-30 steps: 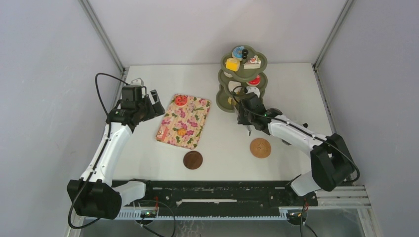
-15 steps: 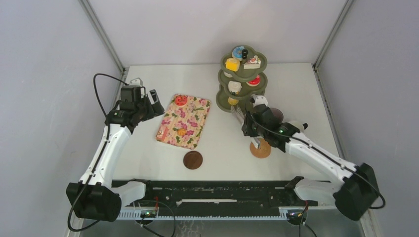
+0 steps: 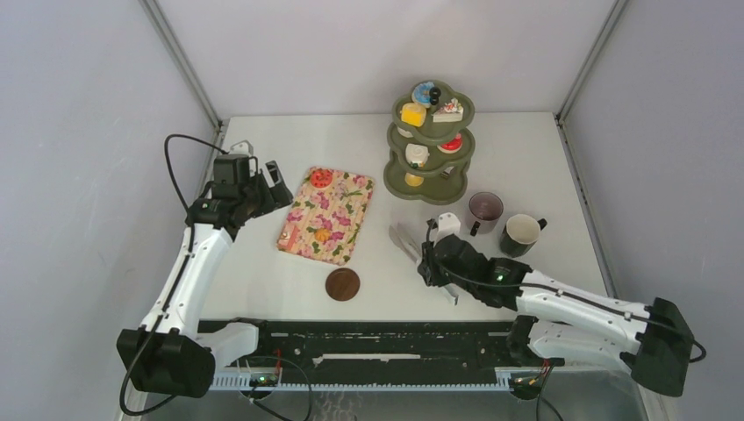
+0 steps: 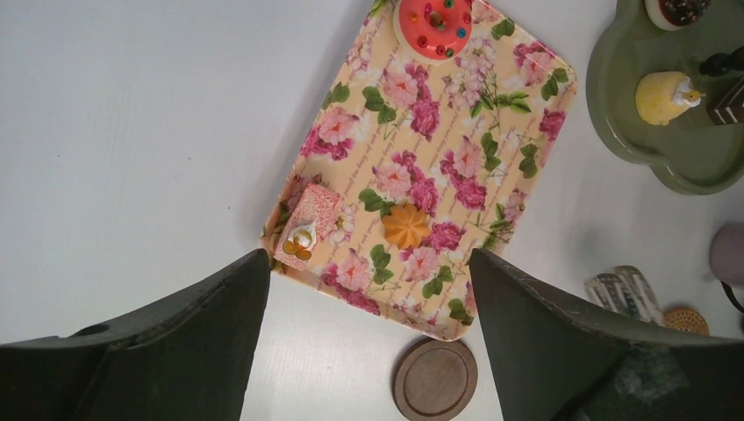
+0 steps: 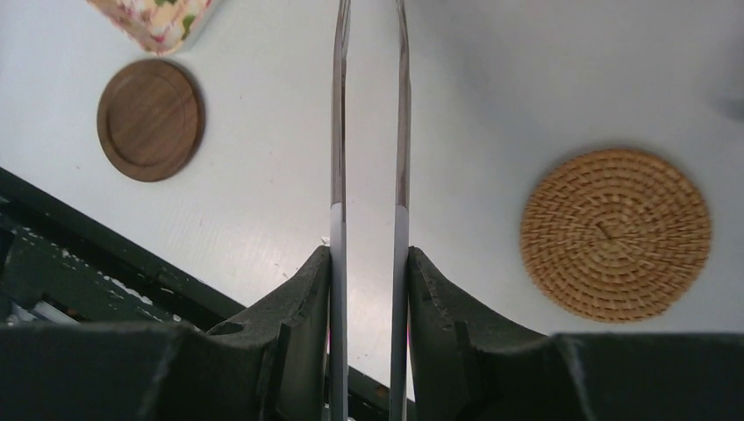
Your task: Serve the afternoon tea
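My right gripper is shut on the long thin tongs, above the table's front centre; the tongs' arms stand slightly apart with nothing between them. A mauve mug and a dark green mug stand right of it. On the floral tray lie a red donut, an orange pastry and a pink cake slice. More pastries, among them a yellow cube, sit on the green tiered stand. My left gripper hangs open over the tray's left side.
A dark wooden coaster lies in front of the tray. A woven coaster lies under my right arm. Grey walls close in the table on three sides.
My right arm has pulled back from the tiered stand toward the front edge, carrying the tongs, and the two mugs have come into view. The left arm has not moved.
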Tool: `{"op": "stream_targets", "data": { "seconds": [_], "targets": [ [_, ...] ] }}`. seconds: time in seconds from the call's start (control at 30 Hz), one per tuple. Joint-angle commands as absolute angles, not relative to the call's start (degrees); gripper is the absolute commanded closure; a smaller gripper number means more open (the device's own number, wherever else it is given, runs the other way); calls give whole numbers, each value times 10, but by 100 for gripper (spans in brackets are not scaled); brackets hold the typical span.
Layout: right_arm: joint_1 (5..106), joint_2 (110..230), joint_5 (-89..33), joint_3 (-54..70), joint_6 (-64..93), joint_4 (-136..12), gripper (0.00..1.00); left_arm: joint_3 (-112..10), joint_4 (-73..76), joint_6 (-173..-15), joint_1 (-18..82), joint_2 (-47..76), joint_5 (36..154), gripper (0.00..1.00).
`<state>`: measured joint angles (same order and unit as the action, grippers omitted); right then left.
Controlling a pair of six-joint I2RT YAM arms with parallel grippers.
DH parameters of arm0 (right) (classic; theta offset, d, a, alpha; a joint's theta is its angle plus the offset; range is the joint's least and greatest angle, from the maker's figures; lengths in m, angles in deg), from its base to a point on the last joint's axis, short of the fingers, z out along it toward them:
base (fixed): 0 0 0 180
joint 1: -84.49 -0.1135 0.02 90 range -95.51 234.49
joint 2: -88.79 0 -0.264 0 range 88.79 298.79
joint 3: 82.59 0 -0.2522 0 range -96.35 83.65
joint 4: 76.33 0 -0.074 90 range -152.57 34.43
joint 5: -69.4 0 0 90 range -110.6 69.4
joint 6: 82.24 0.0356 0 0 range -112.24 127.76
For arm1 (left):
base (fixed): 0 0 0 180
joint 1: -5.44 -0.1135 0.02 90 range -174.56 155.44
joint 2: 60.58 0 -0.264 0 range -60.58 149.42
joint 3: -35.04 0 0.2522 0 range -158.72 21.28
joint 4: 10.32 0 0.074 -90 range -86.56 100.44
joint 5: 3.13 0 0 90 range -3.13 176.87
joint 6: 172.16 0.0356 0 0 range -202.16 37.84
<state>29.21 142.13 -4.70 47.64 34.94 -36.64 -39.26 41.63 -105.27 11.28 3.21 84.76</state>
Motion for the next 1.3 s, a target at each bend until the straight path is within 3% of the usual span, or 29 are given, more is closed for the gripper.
{"op": "stream_targets", "data": {
  "seconds": [0.0, 0.27, 0.6, 1.0, 1.07, 1.1, 1.27],
  "targets": [
    [254, 1459, 14, 491, 391, -482, 60, -370, 403, -1064, 110, 7, 864, 12],
    [225, 1562, 73, 495, 409, -568, 61, -365, 407, -1066, 109, 2, 861, 12],
    [223, 1685, 47, 494, 430, -636, 59, -374, 410, -1067, 109, 8, 861, 12],
    [237, 1731, 4, 457, 418, -620, 45, -377, 404, -1066, 109, 18, 871, 12],
    [236, 1722, 6, 436, 407, -593, 31, -378, 405, -1065, 110, 18, 871, 12],
    [236, 1715, 5, 427, 400, -582, 13, -378, 404, -1065, 109, 18, 870, 12],
    [250, 1660, 41, 397, 390, -519, 7, -380, 405, -1065, 117, 19, 863, 12]
  ]
}}
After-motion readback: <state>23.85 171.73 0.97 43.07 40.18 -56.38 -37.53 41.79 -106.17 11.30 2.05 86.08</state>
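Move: The right hand still holds the tongs, about 10 cm above the table. The bare spot for them lies some 5 cm to its left and 2 cm ahead. The wooden coaster is roughly 18 cm left, nearly level with the hand. The flowered tray's middle is 14 cm ahead and 21 cm left, and the woven coaster 4 cm ahead and 10 cm right, all down on the table. From the left hand, the spot lies about 27 cm right, 12 cm back and 19 cm below. Keeping its pinch on the tongs, the right hand sinks about 10 cm while drifting some 6 cm left, onto the bare table between the wooden and woven coasters. Near the table the fingers spread wide and let go of the tongs, then lift off 2 to 3 cm, still easing left and slightly forward. ##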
